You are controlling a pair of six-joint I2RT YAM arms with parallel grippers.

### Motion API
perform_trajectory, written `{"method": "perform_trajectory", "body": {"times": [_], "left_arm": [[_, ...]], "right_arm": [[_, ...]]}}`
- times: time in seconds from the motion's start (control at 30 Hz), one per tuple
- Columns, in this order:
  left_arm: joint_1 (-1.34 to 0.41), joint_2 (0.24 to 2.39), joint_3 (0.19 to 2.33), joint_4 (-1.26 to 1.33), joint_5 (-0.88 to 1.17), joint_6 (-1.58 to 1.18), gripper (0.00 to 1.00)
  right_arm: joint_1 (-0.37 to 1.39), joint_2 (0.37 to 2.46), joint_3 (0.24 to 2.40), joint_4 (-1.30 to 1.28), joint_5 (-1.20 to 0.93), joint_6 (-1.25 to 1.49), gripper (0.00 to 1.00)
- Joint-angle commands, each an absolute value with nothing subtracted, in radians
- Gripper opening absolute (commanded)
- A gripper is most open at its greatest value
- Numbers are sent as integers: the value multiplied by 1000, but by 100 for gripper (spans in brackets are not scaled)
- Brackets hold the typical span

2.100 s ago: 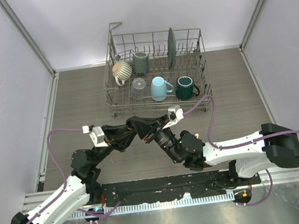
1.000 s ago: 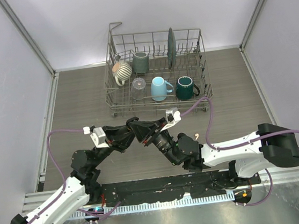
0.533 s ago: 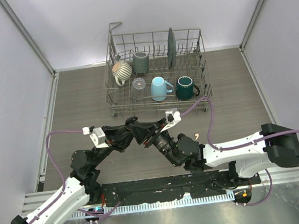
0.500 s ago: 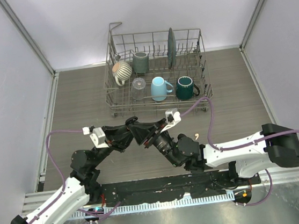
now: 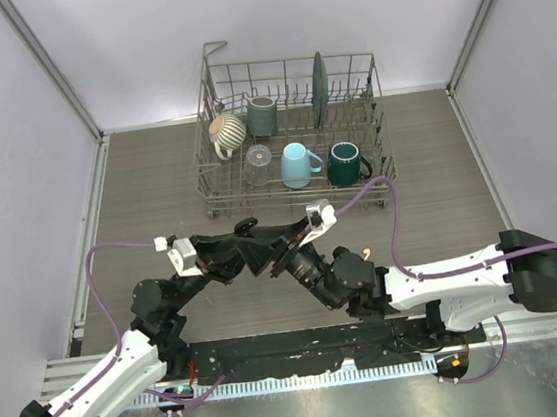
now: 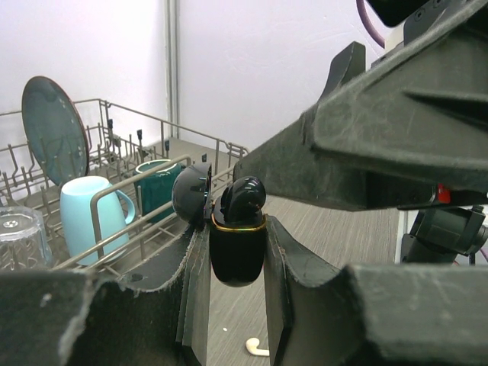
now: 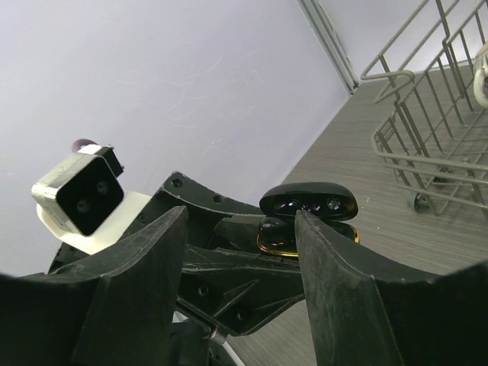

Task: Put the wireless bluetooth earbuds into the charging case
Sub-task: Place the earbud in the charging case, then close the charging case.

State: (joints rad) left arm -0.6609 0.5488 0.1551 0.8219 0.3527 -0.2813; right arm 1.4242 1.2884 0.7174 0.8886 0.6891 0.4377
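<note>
My left gripper (image 6: 237, 229) is shut on the black, gold-rimmed charging case (image 6: 238, 255), held upright above the table with its lid (image 6: 191, 197) flipped open. One of the black earbuds (image 6: 244, 200) sits in the case's top, its head sticking out above the rim. My right gripper (image 7: 240, 217) stands open right at the case (image 7: 278, 245), one finger beside the lid (image 7: 309, 203) and nothing between the jaws. A pale earbud (image 6: 257, 348) lies on the table below the case, also visible beside the right arm as a pale earbud (image 5: 365, 253). Both grippers meet at mid-table (image 5: 266, 244).
A wire dish rack (image 5: 303, 201) stands behind the grippers, holding a light blue mug (image 5: 299, 164), a dark green mug (image 5: 345, 163), a grey mug (image 5: 262, 116), a striped mug (image 5: 225, 131), a clear glass (image 5: 258, 156) and an upright plate (image 5: 318, 87). Walls close in both sides.
My right gripper has opened from shut and let go of the black earbud, which now rests in the case. The left gripper has held still.
</note>
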Motion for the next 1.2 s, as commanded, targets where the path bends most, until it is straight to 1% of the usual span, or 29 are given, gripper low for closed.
{"method": "perform_trajectory", "body": {"times": [0.0, 0.3, 0.43, 0.47, 0.5, 0.57, 0.63, 0.67, 0.7, 0.73, 0.77, 0.8, 0.87, 0.9, 1.07, 1.1, 1.17], "left_arm": [[-664, 534, 184, 884, 367, -278, 0], [-664, 511, 178, 861, 359, -275, 0], [-664, 505, 179, 856, 364, -278, 0], [-664, 502, 181, 851, 364, -276, 0], [-664, 500, 183, 847, 365, -278, 0], [-664, 494, 189, 832, 373, -278, 0], [-664, 492, 196, 821, 379, -279, 0], [-664, 489, 199, 805, 385, -279, 0], [-664, 488, 202, 799, 390, -278, 0], [-664, 486, 207, 789, 391, -279, 0], [-664, 485, 209, 785, 393, -279, 0], [-664, 485, 209, 784, 394, -282, 0], [-664, 483, 210, 781, 397, -290, 0], [-664, 483, 210, 779, 402, -294, 0], [-664, 483, 212, 769, 413, -313, 0], [-664, 485, 213, 767, 416, -317, 0], [-664, 485, 213, 764, 422, -324, 0]], "right_arm": [[1427, 1221, 778, 917, 643, 382, 64], [1428, 1131, 770, 919, 638, 336, 65], [1427, 1085, 730, 901, 708, 327, 66], [1427, 1077, 724, 888, 772, 333, 66], [1427, 1066, 721, 834, 808, 347, 69], [1420, 1036, 727, 748, 901, 382, 70], [1410, 1013, 742, 594, 942, 420, 71], [1395, 988, 749, 536, 963, 476, 71], [1384, 976, 758, 399, 994, 510, 72], [1368, 963, 779, 324, 1000, 546, 73], [1324, 947, 790, 252, 997, 628, 73], [1300, 939, 802, 116, 961, 661, 75], [1238, 922, 825, 17, 873, 715, 77], [1188, 901, 830, -50, 785, 744, 79], [1112, 844, 850, -115, 592, 721, 85], [1106, 833, 853, -101, 569, 715, 89], [1104, 784, 842, -60, 538, 722, 91]]}}
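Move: The open charging case, still in the left fingers, is about 3 cm ahead of the right hand, 1 cm to its left and 1 cm below. The nearer white earbud lies on the table some 13 cm to the right hand's right, level with it and about 18 cm down; the blue mug stands roughly 24 cm ahead, 14 cm right and 12 cm down. From the left hand, the case is about 1 cm ahead, 2 cm right and 1 cm up. The right hand leaves the case upward about 7 cm, then sweeps right, down and forward, fingers opening wider. ##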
